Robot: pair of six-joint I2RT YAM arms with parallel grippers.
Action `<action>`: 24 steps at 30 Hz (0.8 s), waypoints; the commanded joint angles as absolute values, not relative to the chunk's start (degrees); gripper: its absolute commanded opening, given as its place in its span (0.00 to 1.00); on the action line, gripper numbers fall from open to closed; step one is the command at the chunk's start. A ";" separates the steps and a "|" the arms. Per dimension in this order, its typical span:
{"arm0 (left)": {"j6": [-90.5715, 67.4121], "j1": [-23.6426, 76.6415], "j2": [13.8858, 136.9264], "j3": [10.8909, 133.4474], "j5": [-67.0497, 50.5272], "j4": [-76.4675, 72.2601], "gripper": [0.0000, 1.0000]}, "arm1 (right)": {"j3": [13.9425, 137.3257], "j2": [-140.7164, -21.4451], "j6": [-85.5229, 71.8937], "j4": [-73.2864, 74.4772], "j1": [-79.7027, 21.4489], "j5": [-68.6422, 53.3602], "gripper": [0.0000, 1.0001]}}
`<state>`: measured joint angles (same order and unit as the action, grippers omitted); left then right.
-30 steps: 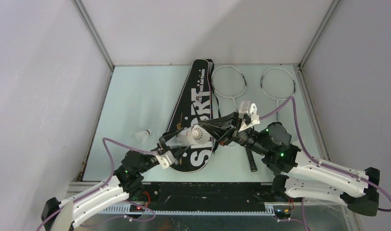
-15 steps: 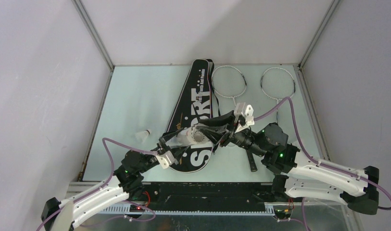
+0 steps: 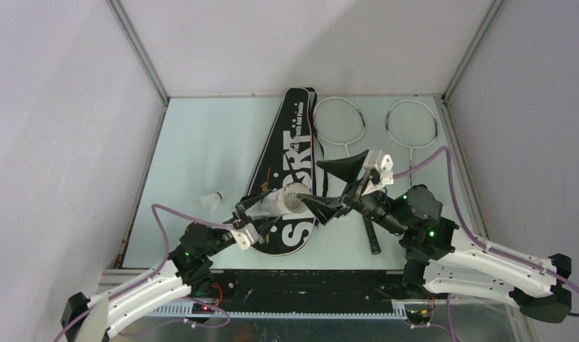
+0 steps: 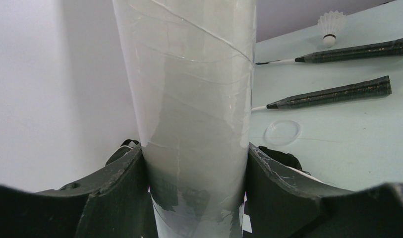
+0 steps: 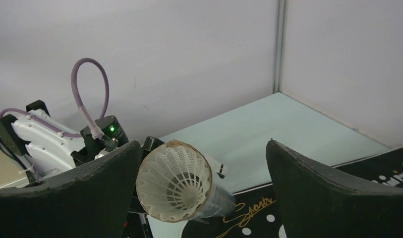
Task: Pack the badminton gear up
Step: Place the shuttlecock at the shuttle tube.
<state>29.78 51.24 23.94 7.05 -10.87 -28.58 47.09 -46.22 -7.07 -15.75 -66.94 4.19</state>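
My left gripper (image 3: 261, 212) (image 4: 197, 191) is shut on the long white tube (image 3: 280, 199) (image 4: 194, 89) and holds it above the black "SPORT" bag (image 3: 290, 153) (image 5: 249, 218). A white shuttlecock (image 5: 175, 179) sits in the tube's open mouth (image 3: 295, 198). My right gripper (image 3: 329, 189) (image 5: 203, 148) stands open just right of that mouth, its fingers apart on either side and holding nothing. Another shuttlecock (image 3: 214, 199) (image 4: 331, 24) stands on the table to the left. Two silver rackets (image 3: 340, 121) (image 3: 412, 125) lie at the back right, their black handles (image 4: 338, 92) (image 4: 358, 49) side by side.
A clear round lid (image 4: 283, 131) lies flat on the table near the racket handles. Grey walls close the table in at the left, back and right. One racket handle (image 3: 372, 235) runs under my right arm.
My right gripper has opened and left the shuttlecock in the tube's mouth, then drawn back a little to the right. The left arm and the tube have stayed still.
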 commanded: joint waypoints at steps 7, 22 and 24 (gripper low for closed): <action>27.68 51.00 24.16 7.36 -11.29 -26.54 0.52 | 55.29 -44.02 -9.15 3.97 -66.42 14.46 0.99; 28.29 51.00 24.65 7.78 -11.84 -25.45 0.52 | 65.16 -55.54 -9.77 20.63 -66.40 19.14 0.99; 28.29 50.99 24.69 7.81 -11.97 -25.49 0.52 | 65.94 -57.13 -10.46 21.49 -66.43 23.56 0.99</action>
<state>30.26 51.24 24.29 7.05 -12.01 -28.01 62.43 -55.02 -9.63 18.37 -66.54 14.59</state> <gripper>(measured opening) 0.645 0.992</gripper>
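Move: The tube mouth, with the shuttlecock already in it, lies about 3 cm back, 3 cm left and 4 cm below the open right hand. Down on the table, some 38 cm below that hand, the clear cap lies about 10 cm ahead and 10 cm right, the nearer racket handle 4 cm ahead and 18 cm right, and the bag's middle 23 cm ahead and 10 cm left. From the left hand, which grips the tube, the mouth is roughly 13 cm up, 9 cm right and 2 cm back. The tube mouth stays presented in the left hand's unchanged grip while the right hand, fingers still wide open, first draws off to the right, then eases partly back left as it sinks. Overall it goes down about 6.5 cm and forward 3 cm, tipping its fingers down some 30 degrees and turning slightly clockwise, so its rear finger overlaps the mouth's rim in view; whether it touches can't be seen. ##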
